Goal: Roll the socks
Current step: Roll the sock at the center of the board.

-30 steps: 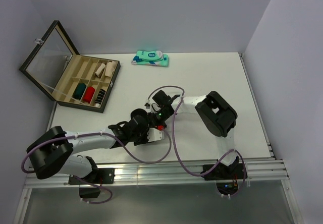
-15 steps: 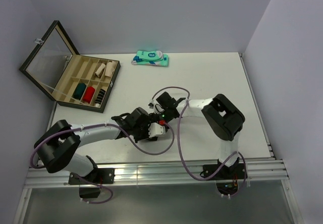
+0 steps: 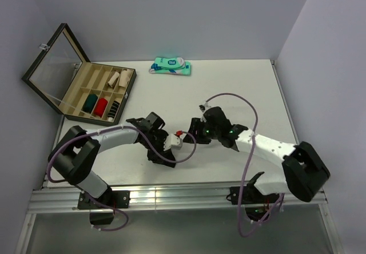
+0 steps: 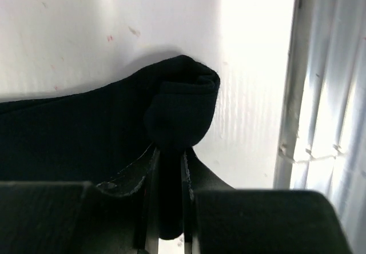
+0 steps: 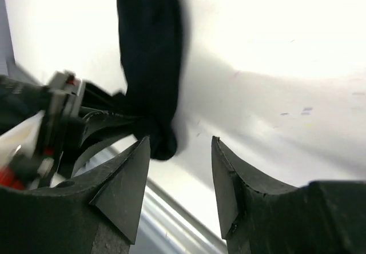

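Observation:
The socks [image 4: 182, 110] show as one dark bundle with a rolled end, lying on the white table and trailing off to the left. I cannot tell one sock from the other. My left gripper [image 4: 169, 152] is shut on a fold of fabric just under the rolled end. From above, that left gripper [image 3: 167, 146] sits over the socks [image 3: 162, 158] near the table's front. My right gripper [image 5: 180, 142] stands open with nothing between its fingers, a short way right of the socks [image 5: 150, 65]. In the top view the right gripper [image 3: 197, 131] is clear of the bundle.
An open compartment box [image 3: 127, 91] holding several rolled socks stands at the back left. A teal-and-white packaged pair [image 3: 170, 66] lies at the back edge. The metal rail [image 3: 171, 192] along the table's front runs close to the socks.
My right gripper has opened, let go of the socks and drawn back to the right. My left gripper has closed on the rolled end and shifted slightly toward the table's front.

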Tool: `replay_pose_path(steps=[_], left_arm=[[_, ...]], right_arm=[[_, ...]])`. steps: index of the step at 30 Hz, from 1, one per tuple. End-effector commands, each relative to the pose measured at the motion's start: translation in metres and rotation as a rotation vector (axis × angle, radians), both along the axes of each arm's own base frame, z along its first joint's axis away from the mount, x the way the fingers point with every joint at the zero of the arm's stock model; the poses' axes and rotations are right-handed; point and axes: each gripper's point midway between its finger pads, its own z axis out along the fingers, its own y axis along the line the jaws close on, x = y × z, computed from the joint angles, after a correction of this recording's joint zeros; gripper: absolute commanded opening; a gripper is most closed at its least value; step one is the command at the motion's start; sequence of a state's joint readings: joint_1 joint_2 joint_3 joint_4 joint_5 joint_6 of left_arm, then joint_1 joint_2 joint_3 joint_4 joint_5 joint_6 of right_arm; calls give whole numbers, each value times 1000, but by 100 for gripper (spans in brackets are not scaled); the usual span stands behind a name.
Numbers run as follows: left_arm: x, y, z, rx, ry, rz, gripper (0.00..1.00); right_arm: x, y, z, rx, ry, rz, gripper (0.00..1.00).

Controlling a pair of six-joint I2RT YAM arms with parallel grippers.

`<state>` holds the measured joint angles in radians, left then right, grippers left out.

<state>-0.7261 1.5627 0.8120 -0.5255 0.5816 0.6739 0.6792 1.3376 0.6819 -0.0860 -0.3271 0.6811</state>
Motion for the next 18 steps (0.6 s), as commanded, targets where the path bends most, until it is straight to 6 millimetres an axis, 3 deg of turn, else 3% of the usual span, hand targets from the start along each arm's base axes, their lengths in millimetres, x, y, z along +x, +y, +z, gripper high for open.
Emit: replay_pose_path(steps=[1,9,10,12,13,18], left_arm=[[-31,24,1,62,195,-50,0],[-39,37,9,81,395,-84,0],[-32,36,13,70,407,-82,0],[-38,41,15,84,507,-87,0],[-30,41,18,72,519,-73,0],[-20,45,19,73,605,-42,0]], right_arm=[[27,-17,22,20,-149,-177,55],[18,-41,49,55,-393,-210,54],[10,-35,55,57,-426,-185,54],[4,-31,61,27,-496,-158,54],[-10,-19,63,29,-515,-99,54],[-38,12,68,-14,-624,71,53]])
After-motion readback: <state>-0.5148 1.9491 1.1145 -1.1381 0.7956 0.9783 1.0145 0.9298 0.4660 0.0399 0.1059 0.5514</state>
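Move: The black sock is pinched near its close end by the left hand; its middle lies some 5 cm ahead and 2 cm left of that hand, at about its height. From the same hand, the table's near edge is about 9 cm straight back, and the sock box some 21 cm ahead and 24 cm left. From the open right hand the sock's middle is about 13 cm left, 1 cm back and 8 cm down. Leftward about 4 cm and slightly back, low over the table, the left hand draws the black sock's pinched end along, keeping its grip while its wrist tips some 30 degrees so the fingers swing towards the base. The empty right hand, still open, climbs away from the sock, first swinging right, then looping back left and towards its base as its fingers tilt up. ##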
